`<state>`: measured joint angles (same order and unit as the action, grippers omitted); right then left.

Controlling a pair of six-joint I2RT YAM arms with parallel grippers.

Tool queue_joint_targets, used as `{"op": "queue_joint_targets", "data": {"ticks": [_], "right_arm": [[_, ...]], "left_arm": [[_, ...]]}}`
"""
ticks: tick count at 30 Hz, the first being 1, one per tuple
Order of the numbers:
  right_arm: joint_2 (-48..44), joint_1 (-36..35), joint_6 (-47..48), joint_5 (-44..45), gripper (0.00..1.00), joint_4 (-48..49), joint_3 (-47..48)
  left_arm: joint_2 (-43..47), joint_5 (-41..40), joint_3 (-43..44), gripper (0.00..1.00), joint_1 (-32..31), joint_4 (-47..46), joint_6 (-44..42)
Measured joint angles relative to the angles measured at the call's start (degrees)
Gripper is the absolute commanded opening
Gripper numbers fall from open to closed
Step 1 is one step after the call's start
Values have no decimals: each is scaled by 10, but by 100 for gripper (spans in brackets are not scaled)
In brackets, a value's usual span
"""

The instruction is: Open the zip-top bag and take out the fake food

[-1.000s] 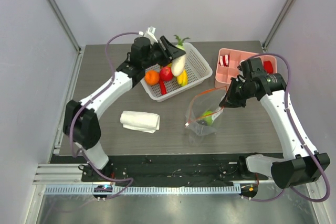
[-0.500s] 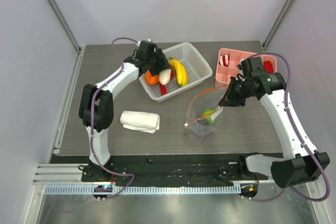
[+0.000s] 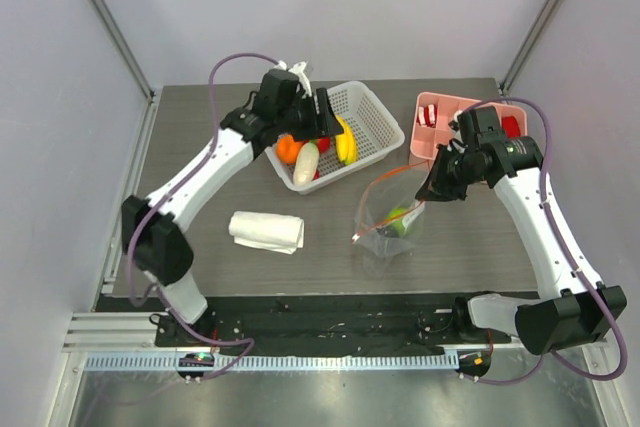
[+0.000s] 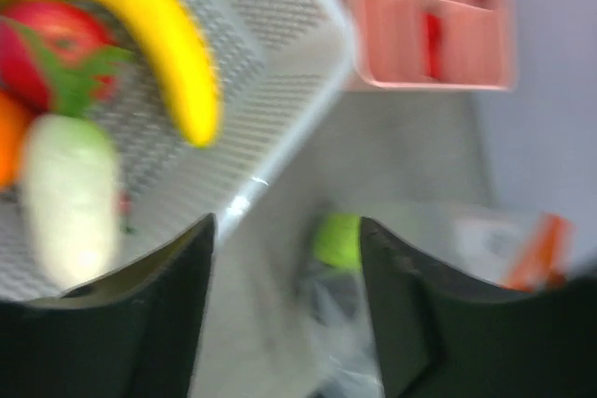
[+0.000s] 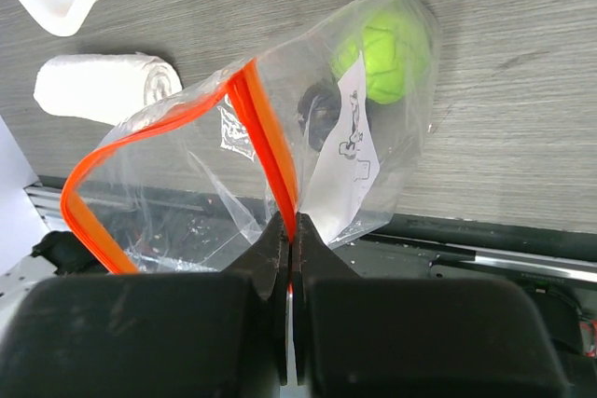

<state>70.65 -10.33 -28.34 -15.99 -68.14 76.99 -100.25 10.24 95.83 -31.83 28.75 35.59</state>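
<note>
The zip-top bag hangs open over the table, and my right gripper is shut on its orange zip strip. A green apple and a dark piece lie inside it. My left gripper hovers over the white basket, open with nothing between its fingers. In the basket lie the white radish, yellow bananas, an orange and a red apple. The left wrist view is blurred; the green apple shows between its fingers, far below.
A rolled white cloth lies at the front left of the bag. A pink divided tray with small red-and-white pieces stands behind the right arm. Grey walls enclose the table on three sides.
The white radish has left my left gripper and now lies in the basket. The left gripper has opened wider and shifted over the basket. The right gripper and bag have held still.
</note>
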Motion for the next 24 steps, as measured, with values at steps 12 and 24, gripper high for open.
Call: {"op": "queue_joint_targets", "data": {"ticks": [12, 24], "right_arm": [[26, -2, 23, 7, 1, -2, 19], [26, -16, 19, 6, 1, -7, 25]], "left_arm": [[123, 61, -75, 20, -233, -113, 16], [-21, 8, -54, 17, -246, -45, -6]]}}
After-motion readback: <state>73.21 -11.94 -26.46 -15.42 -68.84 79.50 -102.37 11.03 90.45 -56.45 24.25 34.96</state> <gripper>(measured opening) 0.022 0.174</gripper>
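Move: The green fake food in the bag lies about 11 cm back and 16 cm to the right of the empty left hand, some 18 cm below. The dark food beside it is about 13 back and 13 right; the bag's open mouth is roughly 15 back and 13 right, 8 below. The white basket's middle is some 10 cm ahead. From the right hand, which pinches the bag's rim, the green food is about 5 ahead, 4 left, 18 below. No new contact is clear: the left hand leaves the basket for the bag's open mouth, going back about 17 cm and right 14, rising some 9 cm, then sinking about 14 between the orange rims. It turns about 25 degrees clockwise while its fingers narrow from fairly wide to nearly shut. The right hand keeps its pinch on the rim, almost still. ##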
